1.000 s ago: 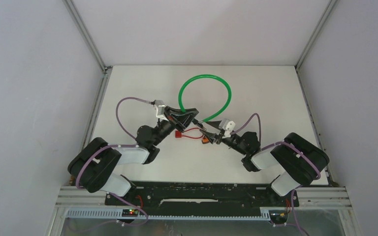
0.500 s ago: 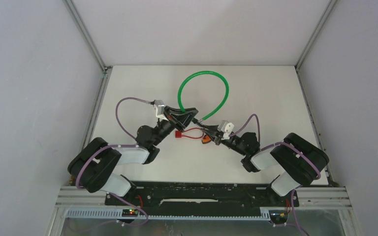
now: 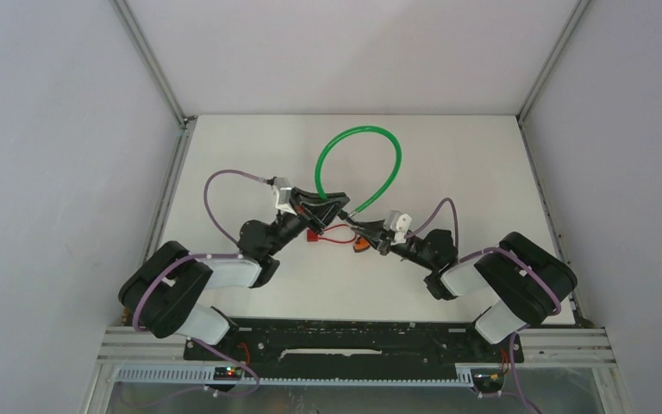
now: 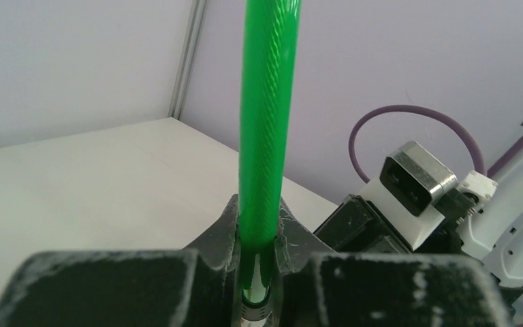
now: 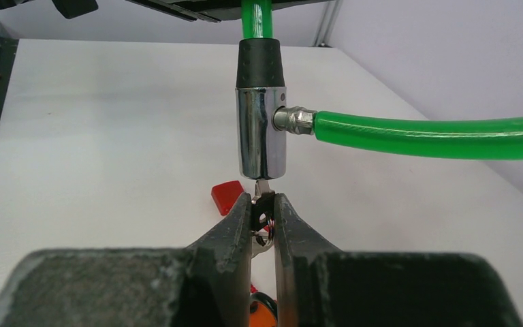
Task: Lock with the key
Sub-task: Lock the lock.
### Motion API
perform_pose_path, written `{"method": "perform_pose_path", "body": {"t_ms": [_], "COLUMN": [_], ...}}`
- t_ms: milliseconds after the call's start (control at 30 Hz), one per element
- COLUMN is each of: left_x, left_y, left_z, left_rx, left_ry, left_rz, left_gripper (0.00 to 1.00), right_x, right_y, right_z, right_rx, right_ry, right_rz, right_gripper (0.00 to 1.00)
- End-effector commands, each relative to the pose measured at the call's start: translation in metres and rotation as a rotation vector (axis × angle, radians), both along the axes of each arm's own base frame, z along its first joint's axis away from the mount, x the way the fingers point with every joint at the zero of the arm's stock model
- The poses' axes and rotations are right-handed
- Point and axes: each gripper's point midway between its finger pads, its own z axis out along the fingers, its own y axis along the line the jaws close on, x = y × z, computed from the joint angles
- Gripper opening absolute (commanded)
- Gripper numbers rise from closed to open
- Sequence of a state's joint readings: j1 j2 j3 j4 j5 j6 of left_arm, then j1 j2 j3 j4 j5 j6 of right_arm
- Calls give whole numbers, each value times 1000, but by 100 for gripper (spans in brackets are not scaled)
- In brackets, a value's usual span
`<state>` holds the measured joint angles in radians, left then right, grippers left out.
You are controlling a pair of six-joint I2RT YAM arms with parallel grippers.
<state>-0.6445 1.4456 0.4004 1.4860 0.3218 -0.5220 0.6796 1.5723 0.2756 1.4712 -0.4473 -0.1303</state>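
The lock is a green cable [image 3: 358, 160] looped in the air above the table, ending in a chrome cylinder [image 5: 261, 133] with a black sleeve [image 5: 259, 63]. My left gripper [image 4: 257, 221] is shut on the cable's end just above the sleeve and holds the cylinder upright. A key [image 5: 264, 193] sticks out of the cylinder's lower end. My right gripper [image 5: 263, 204] is shut on the key's black head and its ring. In the top view the two grippers meet mid-table, left gripper [image 3: 328, 207], right gripper [image 3: 364, 228].
A red tag [image 5: 227, 195] on a red cord lies on the table below the lock, and an orange fob [image 3: 360, 245] lies on the table under my right fingers. The cable's other end [image 5: 436, 136] plugs into the cylinder's side. White table [image 3: 448, 155], walls around.
My right gripper has closed from half open onto the key's head. The lock end in my left gripper has shifted slightly towards the right gripper.
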Motion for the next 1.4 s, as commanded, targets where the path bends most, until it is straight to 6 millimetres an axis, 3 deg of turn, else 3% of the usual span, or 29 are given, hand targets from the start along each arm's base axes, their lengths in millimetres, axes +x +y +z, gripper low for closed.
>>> {"method": "perform_pose_path", "body": {"t_ms": [0, 100, 267, 500, 767, 933, 1367], "left_x": [-26, -27, -23, -14, -6, -6, -5], "left_y": [-5, -7, -3, 9, 25, 25, 22], "left_z": [39, 39, 38, 36, 34, 33, 32], "left_rx": [-31, -27, -38, -56, -73, -70, -65], "left_ry": [-206, -210, -190, -166, -144, -146, -147], "left_rz": [-84, -92, -64, 22, 126, 126, 120], "left_gripper": [0, 0, 0, 0, 0, 0, 0], "right_x": [-8, -7, -4, -2, -2, 8, 9], "right_y": [4, 4, 1, -3, -6, -12, -13], "right_z": [16, 17, 19, 22, 29, 40, 62], "right_rx": [46, 50, 61, 80, 116, 198, 331], "right_ry": [-27, -23, -14, 12, 50, 126, 275], "right_rz": [66, 62, 46, 34, 45, -16, 26], "right_gripper": [0, 2, 23, 36, 41, 42, 48]}}
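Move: The right hand has the key's bow in its closed fingertips, right at the hand point; the lock barrel hangs about 5 cm above, 1 cm ahead and 1 cm left. On the table, some 14 cm below, the orange piece lies 1 cm back and 2 cm right, the red tag 2 cm ahead and 9 cm left. From the left hand the key is about 10 cm below, 1 cm back and 3 cm right. The right fingers let go of the key, opening to about half their range. The hand eases slightly back, then rises about 3 cm and draws just over 1 cm right, fingertips tipping up while it rolls, some 20 degrees in all. The left hand keeps its grip on the green hose above the lock, giving back nearly 1 cm before shifting about 2 cm left with a slight counter-clockwise turn. ##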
